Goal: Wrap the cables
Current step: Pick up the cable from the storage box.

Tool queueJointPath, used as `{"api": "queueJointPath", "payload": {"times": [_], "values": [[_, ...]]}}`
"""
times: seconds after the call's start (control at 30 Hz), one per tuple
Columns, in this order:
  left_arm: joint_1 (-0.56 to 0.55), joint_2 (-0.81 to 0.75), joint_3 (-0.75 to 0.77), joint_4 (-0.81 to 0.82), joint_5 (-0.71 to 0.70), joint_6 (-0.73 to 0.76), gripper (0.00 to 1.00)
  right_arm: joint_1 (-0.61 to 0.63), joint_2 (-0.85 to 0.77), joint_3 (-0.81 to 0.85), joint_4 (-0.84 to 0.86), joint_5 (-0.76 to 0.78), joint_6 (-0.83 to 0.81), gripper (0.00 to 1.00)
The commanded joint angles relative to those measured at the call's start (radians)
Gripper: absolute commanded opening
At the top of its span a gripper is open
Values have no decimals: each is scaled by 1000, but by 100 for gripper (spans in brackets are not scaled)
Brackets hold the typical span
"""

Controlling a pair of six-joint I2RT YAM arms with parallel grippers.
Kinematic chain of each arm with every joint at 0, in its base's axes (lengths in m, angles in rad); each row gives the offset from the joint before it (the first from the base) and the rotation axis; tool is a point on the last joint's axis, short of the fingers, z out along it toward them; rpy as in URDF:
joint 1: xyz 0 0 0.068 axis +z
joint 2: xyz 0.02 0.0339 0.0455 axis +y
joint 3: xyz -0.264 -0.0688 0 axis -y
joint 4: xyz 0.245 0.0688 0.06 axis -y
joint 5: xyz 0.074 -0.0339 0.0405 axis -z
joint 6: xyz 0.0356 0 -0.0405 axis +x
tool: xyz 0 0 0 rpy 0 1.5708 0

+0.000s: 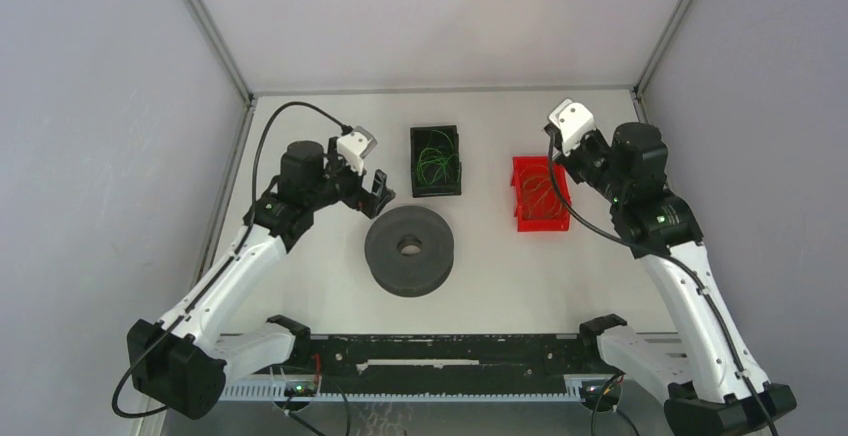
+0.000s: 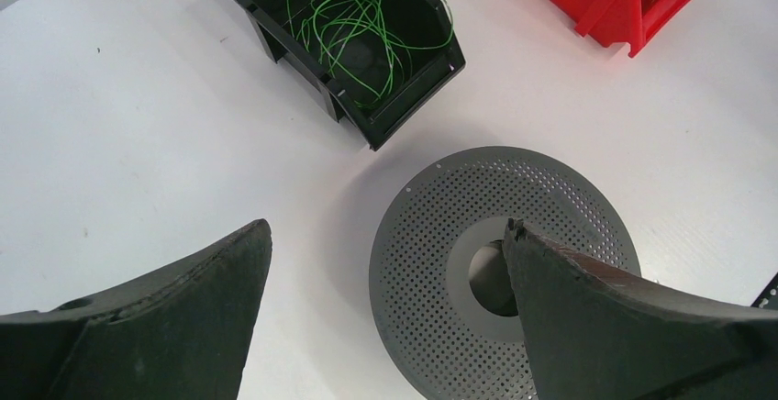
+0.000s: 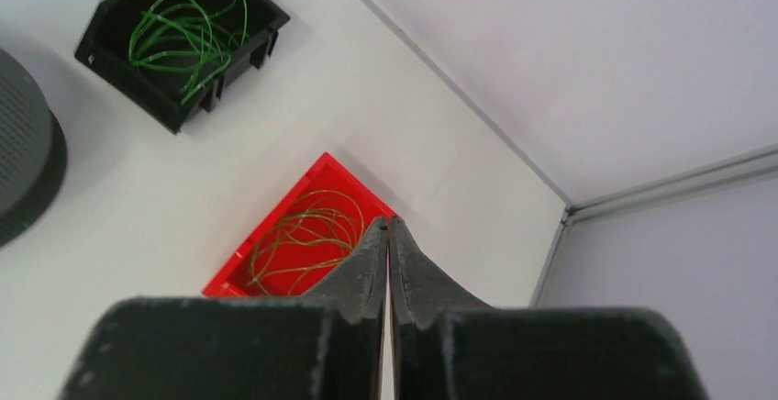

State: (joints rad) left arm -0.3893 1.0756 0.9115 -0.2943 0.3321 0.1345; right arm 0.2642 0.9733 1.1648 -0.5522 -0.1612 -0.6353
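Note:
Bright green cables (image 1: 437, 164) lie in loose loops inside a black bin (image 1: 436, 193) at the back middle. Orange-tan cables (image 1: 540, 191) coil in a red bin (image 1: 541, 224) to its right. My left gripper (image 1: 378, 191) hangs open just beyond the grey spool (image 1: 385, 246), with nothing between its fingers (image 2: 229, 272). In the left wrist view the open gripper (image 2: 387, 227) frames the perforated spool (image 2: 440, 226), with the green cables (image 2: 367, 28) further off. My right gripper (image 3: 388, 224) is shut and empty, raised over the orange-tan cables (image 3: 303, 235) in the red bin (image 3: 266, 226).
A black rail (image 1: 440, 351) runs along the near edge between the arm bases. Grey walls and a metal frame close in the table at the back and sides. The right wrist view also takes in the black bin (image 3: 138, 97) and the spool's edge (image 3: 23, 161).

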Motion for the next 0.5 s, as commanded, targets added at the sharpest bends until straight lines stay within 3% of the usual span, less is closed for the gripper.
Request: {"api": "queueJointPath", "payload": {"times": [0.0,0.03,0.23,0.3,0.47], "values": [[9,2,-8,26,1,25,100,4,59,1,4,96,99,16],[8,5,-7,25,6,24,100,2,90,1,5,142,116,28],[9,18,-17,33,19,14,100,-32,281,2,-18,144,201,63],[8,21,-17,32,19,13,100,-42,342,1,-2,142,219,69],[9,26,-20,34,29,8,100,-71,507,33,34,162,252,71]]}}
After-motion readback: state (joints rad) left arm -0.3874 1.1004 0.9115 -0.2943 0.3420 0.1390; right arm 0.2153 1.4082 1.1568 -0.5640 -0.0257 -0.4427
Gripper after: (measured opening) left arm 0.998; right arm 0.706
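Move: The cable in the red storage box lies some 27 cm below the right hand, about 8 cm ahead and 2 cm to its right. The black box with green cable stands roughly 22 cm to the left of it and 7 cm farther out; the grey spool about 27 cm left of the red cable and 12 cm nearer. From the left hand, the red box's cable is about 9 cm ahead, 29 cm right and 18 cm down. Towards the cable in the red box the empty right hand comes down about 15 cm, reaching some 6 cm forward and drifting slightly right. Its shut fingers open to roughly two thirds while the wrist tips down nearly 30 degrees and turns about 15 clockwise; the fingers are still above the box, touching nothing. ##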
